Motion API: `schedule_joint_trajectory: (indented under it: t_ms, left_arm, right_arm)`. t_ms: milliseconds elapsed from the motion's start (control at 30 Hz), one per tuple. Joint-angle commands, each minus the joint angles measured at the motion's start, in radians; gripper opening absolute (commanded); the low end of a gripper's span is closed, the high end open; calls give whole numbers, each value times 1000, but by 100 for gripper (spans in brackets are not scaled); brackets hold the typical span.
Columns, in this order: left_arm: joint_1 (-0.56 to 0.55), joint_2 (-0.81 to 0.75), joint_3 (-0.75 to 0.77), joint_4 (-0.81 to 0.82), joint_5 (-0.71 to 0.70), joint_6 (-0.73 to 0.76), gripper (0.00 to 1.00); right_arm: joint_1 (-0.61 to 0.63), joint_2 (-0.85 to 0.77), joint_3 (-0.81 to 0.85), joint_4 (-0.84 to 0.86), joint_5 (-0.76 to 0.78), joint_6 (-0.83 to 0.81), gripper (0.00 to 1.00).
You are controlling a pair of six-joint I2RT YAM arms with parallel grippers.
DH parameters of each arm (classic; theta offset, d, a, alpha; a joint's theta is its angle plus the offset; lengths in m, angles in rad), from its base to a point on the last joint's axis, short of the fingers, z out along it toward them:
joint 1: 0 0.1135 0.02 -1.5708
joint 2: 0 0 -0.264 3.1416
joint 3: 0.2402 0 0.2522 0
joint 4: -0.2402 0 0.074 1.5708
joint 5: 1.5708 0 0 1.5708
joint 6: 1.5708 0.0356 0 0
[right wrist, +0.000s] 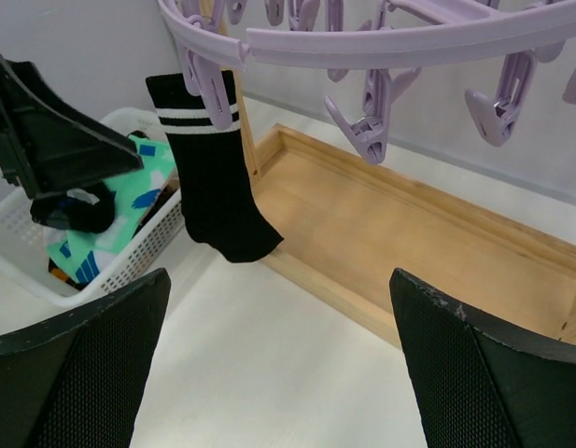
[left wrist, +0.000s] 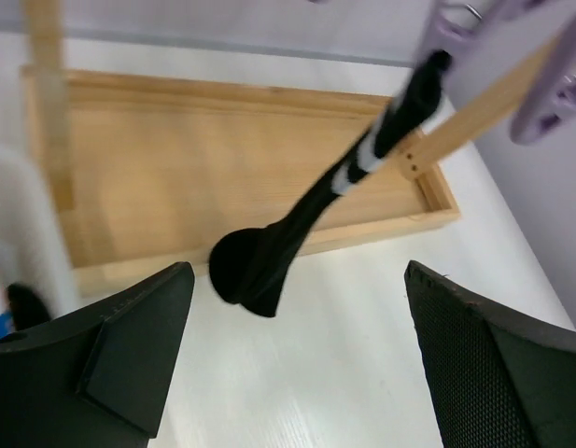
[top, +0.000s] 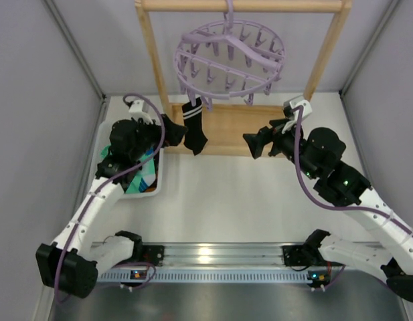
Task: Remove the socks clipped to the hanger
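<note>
The lilac ring hanger [top: 229, 57] hangs by its hook from the wooden frame [top: 150, 53]. One black sock with white stripes [top: 194, 127] hangs from a clip at the ring's front left; it also shows in the left wrist view [left wrist: 297, 233] and the right wrist view [right wrist: 213, 177]. The other pegs [right wrist: 362, 121] hang empty. My left gripper [top: 174, 129] is open, just left of the sock's lower half. My right gripper [top: 254, 144] is open and empty, to the right of the sock. A mint-green sock [top: 144, 172] lies in the basket.
A white basket [top: 159, 180] with socks stands at the left, under the left arm; it also shows in the right wrist view [right wrist: 129, 252]. The frame's wooden base tray [top: 229, 130] lies under the hanger. Grey walls close in both sides.
</note>
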State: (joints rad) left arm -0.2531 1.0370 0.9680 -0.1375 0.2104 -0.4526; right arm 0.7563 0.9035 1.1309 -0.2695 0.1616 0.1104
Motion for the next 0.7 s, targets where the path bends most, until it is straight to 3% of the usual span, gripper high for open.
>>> schedule_joint_trajectory:
  t_ms: [0, 167, 267, 467, 500, 667]
  left_arm:
    - [-25, 37, -122, 385, 147, 100, 98]
    - [-25, 70, -297, 714, 193, 175, 98]
    - [-25, 127, -304, 795, 198, 196, 98]
    - [-25, 339, -204, 797, 251, 195, 95]
    - [-26, 369, -187, 808, 285, 186, 90]
    - [-106, 341, -225, 848, 167, 201, 28]
  right_arm:
    - [-12, -21, 13, 32, -34, -26, 96]
    - [-12, -44, 0, 42, -42, -41, 98]
    - [-12, -46, -2, 50, -66, -41, 98]
    - [-12, -38, -16, 79, -128, -44, 98]
    - [-12, -43, -23, 87, -138, -43, 98]
    - [-12, -46, -37, 131, -155, 6, 97]
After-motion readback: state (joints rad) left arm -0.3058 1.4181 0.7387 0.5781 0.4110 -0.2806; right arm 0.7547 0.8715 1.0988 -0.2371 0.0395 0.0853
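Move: The black striped sock hangs about 6 cm ahead of the left gripper and 7 cm to its right, its middle some 6 cm lower. Its clip is roughly 7 cm ahead, 6 cm right and 6 cm up; the round hanger's centre sits about 17 cm ahead, 17 cm right and 12 cm up. The white bin is some 20 cm left, 2 cm back and 24 cm below. From the right hand, the sock is about 14 cm ahead, 24 cm left and 14 cm lower. Bring the open left gripper down about 9 cm and to the right some 6 cm, towards the hanging sock, then reach forward about 5 cm while still sinking so the sock comes between the fingers below its white stripes. Turn the hand some 15 degrees clockwise and tip it slightly up as you go, and close the fingers around the sock at the end, well over halfway. ##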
